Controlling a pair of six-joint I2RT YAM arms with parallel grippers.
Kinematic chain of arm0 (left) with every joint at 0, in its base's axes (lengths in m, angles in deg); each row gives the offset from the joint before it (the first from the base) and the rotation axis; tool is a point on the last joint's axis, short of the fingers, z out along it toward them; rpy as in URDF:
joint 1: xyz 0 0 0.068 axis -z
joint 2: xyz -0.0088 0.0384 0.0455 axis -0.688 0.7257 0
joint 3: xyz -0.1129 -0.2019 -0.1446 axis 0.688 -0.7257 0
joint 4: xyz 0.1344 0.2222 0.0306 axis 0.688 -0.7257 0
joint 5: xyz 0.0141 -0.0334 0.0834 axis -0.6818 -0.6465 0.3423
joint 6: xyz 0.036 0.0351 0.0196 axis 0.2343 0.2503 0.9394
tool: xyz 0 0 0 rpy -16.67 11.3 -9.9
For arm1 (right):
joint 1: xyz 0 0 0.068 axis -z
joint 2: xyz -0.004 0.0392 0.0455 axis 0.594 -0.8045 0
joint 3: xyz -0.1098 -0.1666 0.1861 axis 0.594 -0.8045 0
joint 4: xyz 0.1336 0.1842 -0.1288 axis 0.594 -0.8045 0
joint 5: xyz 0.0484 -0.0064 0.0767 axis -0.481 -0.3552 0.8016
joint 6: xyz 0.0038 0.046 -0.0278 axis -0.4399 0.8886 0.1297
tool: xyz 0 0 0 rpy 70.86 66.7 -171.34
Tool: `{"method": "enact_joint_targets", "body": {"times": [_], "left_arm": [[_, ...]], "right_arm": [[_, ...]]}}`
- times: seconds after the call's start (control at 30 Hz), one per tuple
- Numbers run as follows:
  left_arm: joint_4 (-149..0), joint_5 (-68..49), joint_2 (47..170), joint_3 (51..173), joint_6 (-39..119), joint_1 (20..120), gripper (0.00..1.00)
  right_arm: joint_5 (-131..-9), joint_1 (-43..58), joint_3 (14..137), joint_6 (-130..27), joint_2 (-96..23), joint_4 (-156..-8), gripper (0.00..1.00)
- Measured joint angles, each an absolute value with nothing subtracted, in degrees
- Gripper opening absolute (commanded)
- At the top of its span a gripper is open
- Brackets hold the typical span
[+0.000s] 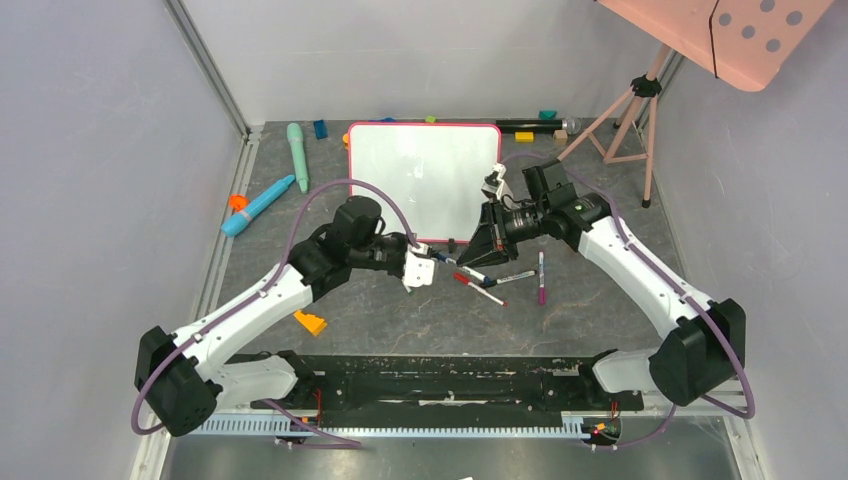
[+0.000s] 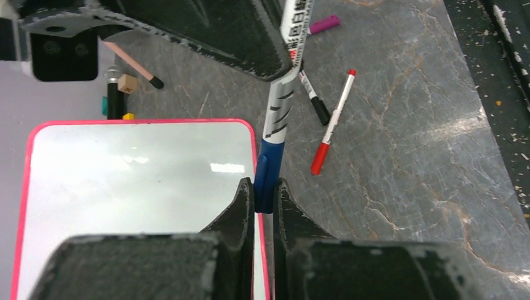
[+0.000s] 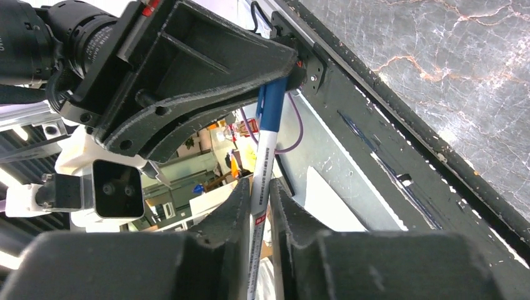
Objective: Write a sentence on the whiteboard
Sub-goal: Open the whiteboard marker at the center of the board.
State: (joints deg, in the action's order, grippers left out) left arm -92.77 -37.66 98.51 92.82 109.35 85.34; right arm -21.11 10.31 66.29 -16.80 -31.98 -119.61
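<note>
The whiteboard (image 1: 423, 175) lies flat at the back middle, white with a pink-red frame; its near corner shows in the left wrist view (image 2: 137, 181). Its surface looks blank, with no sentence in view. Just in front of it, a marker (image 2: 279, 106) with a white barrel and blue cap spans both grippers. My left gripper (image 1: 437, 256) (image 2: 265, 190) is shut on the blue cap (image 2: 267, 175). From the opposite side, my right gripper (image 1: 462, 252) (image 3: 259, 187) is shut on the white barrel (image 3: 262, 162). The cap (image 3: 272, 109) is still on the barrel.
Loose markers lie on the table right of the grippers: red (image 1: 480, 289), black-capped (image 1: 510, 277) and purple (image 1: 541, 277). Two teal tools (image 1: 258, 205) (image 1: 297, 150) lie at the left, an orange wedge (image 1: 310, 322) nearer. A tripod (image 1: 630, 110) stands at the back right.
</note>
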Motion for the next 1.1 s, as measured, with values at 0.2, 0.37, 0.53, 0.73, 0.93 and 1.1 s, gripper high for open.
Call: {"method": "enact_joint_targets", "body": {"times": [0.2,0.37,0.53,0.73,0.93,1.1], "left_arm": [[-94.3,-37.75,96.43,92.61,109.07,86.02,0.02],[-94.8,-37.73,91.89,92.39,103.97,86.11,0.02],[-97.18,-37.09,89.9,92.43,92.78,86.11,0.02],[-103.32,-34.19,90.77,95.34,79.95,86.11,0.02],[-107.26,-31.87,91.73,97.63,75.34,86.11,0.02],[-109.58,-31.28,91.8,97.81,75.43,86.11,0.02]], "right_arm": [[-22.44,9.83,66.31,-16.75,-33.36,-117.29,0.69],[-26.03,9.77,66.97,-16.69,-33.34,-114.32,0.72],[-31.08,9.77,67.36,-16.23,-31.7,-110.86,0.72],[-32.67,9.77,66.27,-12.8,-27.37,-102.25,0.68],[-30.62,8.3,67.56,-14.35,-29.69,-103.41,0.68],[-30.57,5.61,72.15,-18.63,-34.56,-110.01,0.65]]}}
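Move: Both hands are still on the blue marker between them: the left grips its cap end, its middle about 5 cm to the right and 1 cm back; the right grips it near that middle. The red marker lies some 9 cm right and 8 cm back of the left hand, roughly 16 cm below; the whiteboard's centre is about 15 cm ahead of the left hand, 4 cm left, and similarly low. Right lets go of the marker and moves forward; left arm takes it 6 cm back and left, turning. ##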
